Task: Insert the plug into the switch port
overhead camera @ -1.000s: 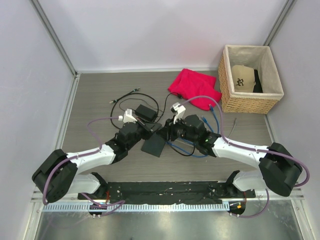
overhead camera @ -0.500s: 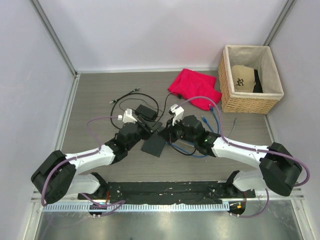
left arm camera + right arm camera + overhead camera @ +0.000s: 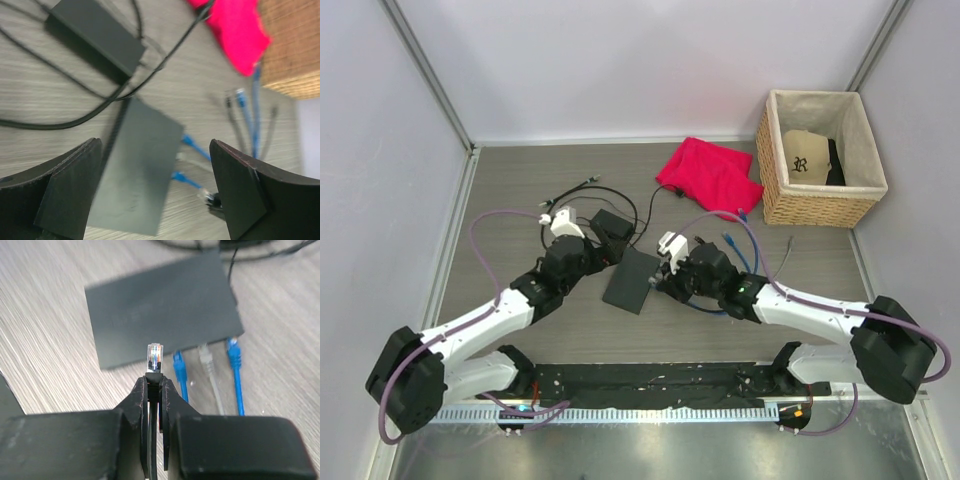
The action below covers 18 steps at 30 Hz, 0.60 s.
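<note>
The switch lies flat mid-table, a thin dark box with two blue cables and a grey one plugged into its edge. My right gripper is shut on the plug, whose clear tip points at that socket edge, a short gap away, left of the plugged cables. In the top view the right gripper sits at the switch's right side. My left gripper is open above the switch, touching nothing. From above, the left gripper hovers at the switch's upper-left corner.
A black power brick with looping black cord lies just behind the switch. A red cloth lies at the back. A wicker basket holding a cap stands at the back right. Loose blue cables trail right of the right gripper.
My left gripper has opened wide and drawn back left from the switch. The right gripper, now shut on the plug, has shifted toward the near side along the switch's right edge.
</note>
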Each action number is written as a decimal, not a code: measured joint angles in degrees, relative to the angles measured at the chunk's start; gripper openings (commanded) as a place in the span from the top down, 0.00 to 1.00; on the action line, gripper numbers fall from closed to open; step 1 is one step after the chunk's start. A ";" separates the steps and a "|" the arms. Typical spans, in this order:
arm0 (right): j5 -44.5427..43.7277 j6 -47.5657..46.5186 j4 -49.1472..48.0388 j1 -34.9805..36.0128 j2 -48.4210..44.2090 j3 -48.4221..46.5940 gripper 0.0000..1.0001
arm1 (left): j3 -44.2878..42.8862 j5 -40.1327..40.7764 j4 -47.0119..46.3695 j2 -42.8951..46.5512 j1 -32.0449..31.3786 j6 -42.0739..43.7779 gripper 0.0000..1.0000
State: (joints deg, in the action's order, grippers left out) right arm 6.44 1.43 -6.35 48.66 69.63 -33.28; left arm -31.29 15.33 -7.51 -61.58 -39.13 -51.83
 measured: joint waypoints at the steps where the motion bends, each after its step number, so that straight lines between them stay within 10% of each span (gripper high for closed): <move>1: 0.61 -1.36 0.33 0.00 0.48 0.46 0.99 | -0.35 0.17 1.42 -0.66 0.20 1.49 0.07; 18: 6.78 -6.95 -8.72 -0.02 11.47 4.76 0.99 | -4.13 -8.55 6.16 -18.21 1.40 7.63 0.15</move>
State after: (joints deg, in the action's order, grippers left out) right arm 13.21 -5.52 -15.07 48.64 81.10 -28.51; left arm -35.42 6.79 -1.34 -79.79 -37.74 -44.21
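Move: Below and slightly behind the open left hand lies the switch, its middle some 4 cm back, 3 cm to the right and 13 cm down; the power brick stands about 8 cm ahead and 2 cm left of that hand. From the right hand, which already holds the clear plug, the free port is about 4 cm left, level fore and aft, and 8 cm down; the nearest seated blue plug is 3 cm ahead and 1 cm left, the grey plug 5 cm ahead. Sinking together, both hands come down to the switch: the left, fingers still wide open, drops about 10 cm over it, tipping its fingers down and rolling its left side up some 15 degrees each. The right keeps its pinch on the plug and lowers it about 7 cm towards the free port, easing back 2 cm, then slightly left, while turning a little counter-clockwise. ##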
